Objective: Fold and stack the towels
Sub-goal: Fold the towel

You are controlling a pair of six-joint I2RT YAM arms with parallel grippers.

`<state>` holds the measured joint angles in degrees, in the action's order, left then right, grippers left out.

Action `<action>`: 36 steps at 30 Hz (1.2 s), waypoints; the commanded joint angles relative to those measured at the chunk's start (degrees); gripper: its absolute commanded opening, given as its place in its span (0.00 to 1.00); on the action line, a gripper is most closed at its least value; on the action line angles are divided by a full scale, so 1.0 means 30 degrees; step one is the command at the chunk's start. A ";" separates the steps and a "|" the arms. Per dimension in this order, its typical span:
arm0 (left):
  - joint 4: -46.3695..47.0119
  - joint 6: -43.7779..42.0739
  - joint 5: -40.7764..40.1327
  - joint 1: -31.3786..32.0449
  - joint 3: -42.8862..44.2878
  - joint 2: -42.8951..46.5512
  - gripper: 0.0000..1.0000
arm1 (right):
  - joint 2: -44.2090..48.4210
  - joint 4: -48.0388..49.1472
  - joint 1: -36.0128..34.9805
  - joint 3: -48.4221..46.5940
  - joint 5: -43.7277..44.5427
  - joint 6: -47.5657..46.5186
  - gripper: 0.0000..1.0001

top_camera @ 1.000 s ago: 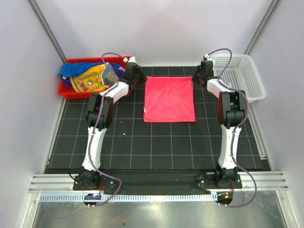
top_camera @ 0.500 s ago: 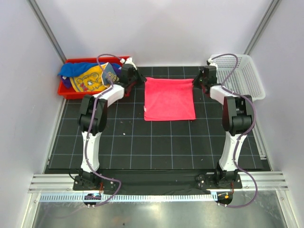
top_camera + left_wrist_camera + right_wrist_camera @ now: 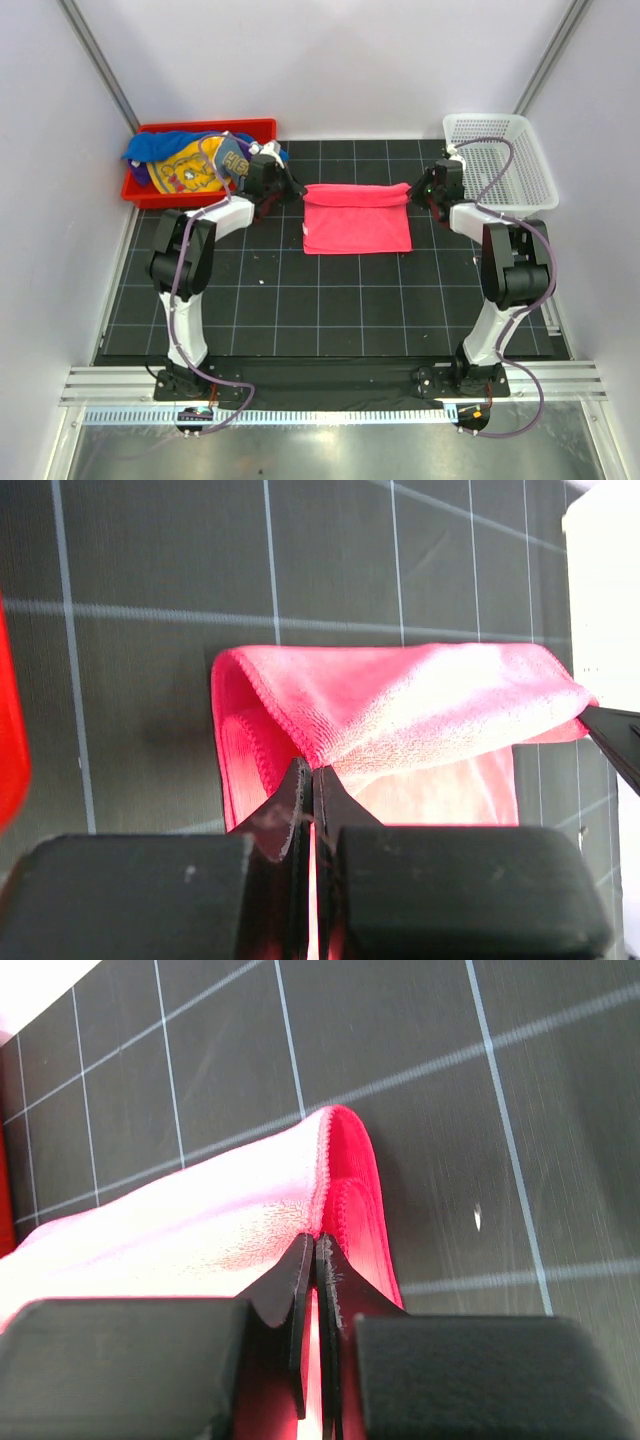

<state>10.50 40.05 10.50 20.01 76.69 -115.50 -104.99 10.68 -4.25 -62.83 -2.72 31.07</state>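
A hot pink towel (image 3: 357, 215) lies in the middle of the black gridded mat, its far edge lifted and curled toward the near edge. My left gripper (image 3: 296, 192) is shut on the towel's far left corner (image 3: 300, 730). At the far right corner (image 3: 325, 1200) my right gripper (image 3: 412, 192) is shut on the cloth too. Both wrist views show the pink hem pinched between closed fingertips, with the folded-over layer spread in front. More towels (image 3: 180, 165), blue, yellow and purple, are piled in the red bin.
The red bin (image 3: 255, 127) stands at the far left corner of the mat. At the far right stands a white mesh basket (image 3: 500, 160). The black mat (image 3: 330, 310) reaches to the arm bases, with grey walls on three sides.
Both grippers have drawn the pink towel's far edge toward the near side, so the towel's flat outline is shorter and a fold runs along its far side.
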 commanded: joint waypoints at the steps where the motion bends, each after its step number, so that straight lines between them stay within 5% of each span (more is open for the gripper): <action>1: 0.0923 0.0068 -0.0013 0.0243 -0.0948 0.1818 0.00 | 0.1770 0.1362 -0.0018 0.1106 0.0116 0.0658 0.06; 36: -0.0396 0.0301 -0.1509 0.1768 -0.5991 0.5805 0.00 | 0.7867 -0.0132 -0.0546 0.7055 0.0614 0.0688 0.06</action>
<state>8.73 40.53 7.11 25.28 59.57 -100.77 -83.96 8.80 -5.67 -42.28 -2.11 33.36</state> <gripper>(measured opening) 0.015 0.095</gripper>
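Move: Straight back from the left hand, roughly 20 cm away and some 4 cm lower, lies the towel's near-left corner; the near-right corner lies likewise about 20 cm back from the right hand, level sideways and 4 cm down. The red bin stands some 34 cm left of the left hand and 9 cm farther out, the white basket about 32 cm right of the right hand and 9 cm farther out. Drawing the towel's lifted edge back over its lower part, both hands travel almost level towards the near edge, the left about 9 cm and the right about 10, slowing as they go. The shut fingers keep their pinch on the two corners, and the wrists hardly turn. ##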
